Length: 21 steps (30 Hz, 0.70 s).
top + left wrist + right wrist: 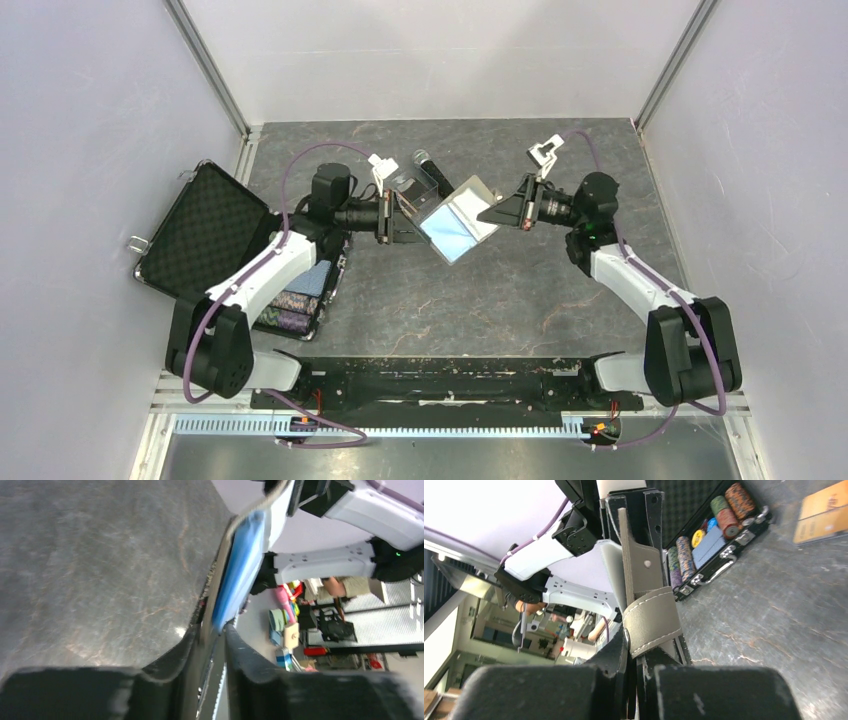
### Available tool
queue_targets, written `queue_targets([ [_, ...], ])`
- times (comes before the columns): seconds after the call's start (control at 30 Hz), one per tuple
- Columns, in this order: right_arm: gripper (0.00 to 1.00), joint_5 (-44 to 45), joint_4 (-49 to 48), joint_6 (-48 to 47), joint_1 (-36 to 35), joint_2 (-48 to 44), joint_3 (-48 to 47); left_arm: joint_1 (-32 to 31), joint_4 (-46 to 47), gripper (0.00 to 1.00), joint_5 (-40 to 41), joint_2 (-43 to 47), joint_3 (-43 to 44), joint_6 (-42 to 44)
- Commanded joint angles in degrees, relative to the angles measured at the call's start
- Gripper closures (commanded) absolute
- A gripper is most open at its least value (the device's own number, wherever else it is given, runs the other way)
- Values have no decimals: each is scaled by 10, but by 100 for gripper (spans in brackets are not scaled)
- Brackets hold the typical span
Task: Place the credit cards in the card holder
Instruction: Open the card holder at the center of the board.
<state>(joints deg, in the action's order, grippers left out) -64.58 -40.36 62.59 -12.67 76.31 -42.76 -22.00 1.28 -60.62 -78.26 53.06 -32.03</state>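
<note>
The card holder (455, 228) hangs open above the middle of the table, light blue inside facing up, between both grippers. My right gripper (487, 212) is shut on its right edge; in the right wrist view the grey panel (646, 575) and its snap tab run down between the jaws of that gripper (636, 652). My left gripper (412, 225) is at the left edge. In the left wrist view its jaws (212, 630) stand slightly apart around the holder's edge (242, 565); whether they still press it does not show. Two orange credit cards (824, 510) stand upright in the small clear plastic box.
A big black poker-chip case (205, 235) lies open at the left, chip rows (709, 535) in its tray. A small clear plastic box (415, 185) sits behind the left gripper. Enclosure walls close in the left, right and back sides.
</note>
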Motion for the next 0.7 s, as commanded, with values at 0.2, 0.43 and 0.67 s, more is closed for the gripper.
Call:
queue_targets([
  [0.2,100,118,312,-267,44,-45,8,33,-156,33,94,12,94,100],
  [0.43,100,231,155,-158,45,-56,186,26,-147,31,98,9,77,85],
  [0.67,100,321,-26,-66,46,-54,355,7,-118,34,89,7,61,67],
])
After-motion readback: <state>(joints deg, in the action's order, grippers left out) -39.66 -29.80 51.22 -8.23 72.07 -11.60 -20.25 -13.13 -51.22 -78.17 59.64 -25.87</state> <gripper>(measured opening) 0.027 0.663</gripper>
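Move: The right hand, fingers pointing left, still pinches the opened card holder by its strap side; the holder's middle lies about 5 cm left of the hand and 2 cm below. The bare board it is lowered towards is some 4 cm back, 3 cm right and 26 cm below. On the board, the microphone lies about 21 cm ahead and 7 cm left of the right hand, the clear case 20 cm ahead and 13 cm left. For the left hand, at the opposite edge, the holder's middle is 7 cm right, 2 cm ahead and 2 cm above. Down fast, about 22 cm, the right hand carries the open holder towards the board, swinging right and finally a little back, keeping its pinch while the fingers dip and the wrist turns clockwise. Just before, the left fingers spread wide and let go of the holder's opposite edge, that hand easing forward and left by 2 to 3 cm with a slight counter-clockwise turn. ##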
